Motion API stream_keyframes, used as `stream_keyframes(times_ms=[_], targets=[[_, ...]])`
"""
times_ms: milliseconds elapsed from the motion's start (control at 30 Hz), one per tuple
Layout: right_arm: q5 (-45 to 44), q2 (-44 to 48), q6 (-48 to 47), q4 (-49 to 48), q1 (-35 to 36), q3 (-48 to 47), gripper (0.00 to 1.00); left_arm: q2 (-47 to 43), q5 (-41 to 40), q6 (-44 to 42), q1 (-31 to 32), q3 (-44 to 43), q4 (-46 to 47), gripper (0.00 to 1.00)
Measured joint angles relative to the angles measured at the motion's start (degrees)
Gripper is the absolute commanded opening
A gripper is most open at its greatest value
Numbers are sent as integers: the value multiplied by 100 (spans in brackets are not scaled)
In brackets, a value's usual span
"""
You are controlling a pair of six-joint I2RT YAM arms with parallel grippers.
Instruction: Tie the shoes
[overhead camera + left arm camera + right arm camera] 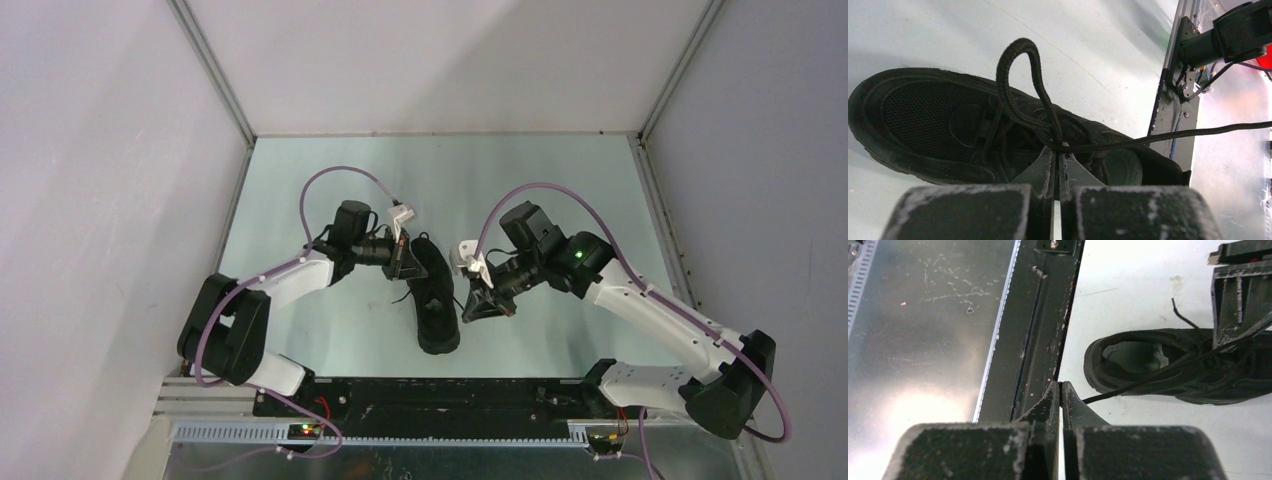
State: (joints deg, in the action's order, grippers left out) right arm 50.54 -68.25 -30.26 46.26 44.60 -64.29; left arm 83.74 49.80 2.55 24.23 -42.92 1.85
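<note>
One black shoe [438,310] lies on the pale green table between my two grippers, toe away from the arms. My left gripper [403,262] hangs over its lacing. In the left wrist view that gripper [1058,150] is shut on the base of an upright lace loop [1005,80] above the shoe [923,115]. A taut lace strand [1198,133] runs off to the right. My right gripper [478,305] sits just right of the shoe. In the right wrist view it [1061,386] is shut on that taut lace [1108,391], which stretches back across the shoe [1148,375].
The black base rail [430,395] and a metal plate [923,340] run along the table's near edge, close behind my right gripper. White enclosure walls [120,150] close in the left, right and back. The right arm [1233,35] shows in the left wrist view.
</note>
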Motion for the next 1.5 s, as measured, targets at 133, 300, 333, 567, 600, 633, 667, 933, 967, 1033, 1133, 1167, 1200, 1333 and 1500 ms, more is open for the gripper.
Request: stream_keyframes(times_ms=[133,300,333,567,600,633,667,933,967,1033,1133,1167,1200,1333,1500], targets=[[-57,105,-369,254,66,136,0,-22,-20,-17,0,0,-57,0],[-160,208,-695,382,-46,483,0,-31,-13,-52,0,0,-76,0],[-188,208,-763,387,-125,564,0,-31,-11,-68,0,0,-74,0],[-297,92,-1019,420,-549,852,1,-42,55,-260,0,0,-98,1],[-299,39,-1058,415,-590,852,4,-59,87,-286,0,2,-98,1],[-299,-31,-1095,415,-636,852,7,-79,118,-308,0,4,-96,1],[-295,-109,-1132,409,-680,852,16,-101,146,-323,0,7,-98,1],[157,-890,-671,-313,-1298,850,39,-199,295,-461,2,111,-11,0],[247,-990,-487,-470,-1390,833,40,-199,308,-468,4,114,-9,0],[442,-1276,-85,-817,-1554,728,42,-199,332,-514,11,114,11,0],[643,-1703,354,-1261,-1672,492,45,-188,343,-612,13,114,13,0],[715,-1860,483,-1390,-1670,380,45,-175,343,-643,13,114,13,0],[800,-2033,599,-1508,-1665,260,46,-160,343,-686,13,114,9,0],[1080,-2782,1051,-1902,-1644,-293,46,-122,339,-874,13,114,-146,0],[1287,-3501,1550,-2321,-1611,-706,44,-122,343,-1062,13,109,-291,0]])
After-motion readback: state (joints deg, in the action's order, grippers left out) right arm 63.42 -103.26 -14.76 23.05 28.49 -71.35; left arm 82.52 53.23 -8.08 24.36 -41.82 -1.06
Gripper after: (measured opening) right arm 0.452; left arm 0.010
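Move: The right hand, pinching the lace's free end, has the loop pinched up in the left fingers about 13 cm ahead, 10 cm to its left and some 10 cm below. The shoe's middle is roughly 10 cm ahead of the right hand, 6 cm left and 17 cm down; the other lace end pokes out beside it, about 8 cm ahead, 15 cm left and 18 cm down. For the left hand the loop stands right at its fingertips, about 1 cm to the right and 2 cm up. Down some 6 cm and about 4 cm to the right, the right hand carries the lace end clear, opens to nearly half and lets go of it. It then sweeps forward about 14 cm and back to the left, tipping down some 20 degrees and turning clockwise, to bring its open fingers up to the loop. The left hand keeps its pinch, easing back slightly. ##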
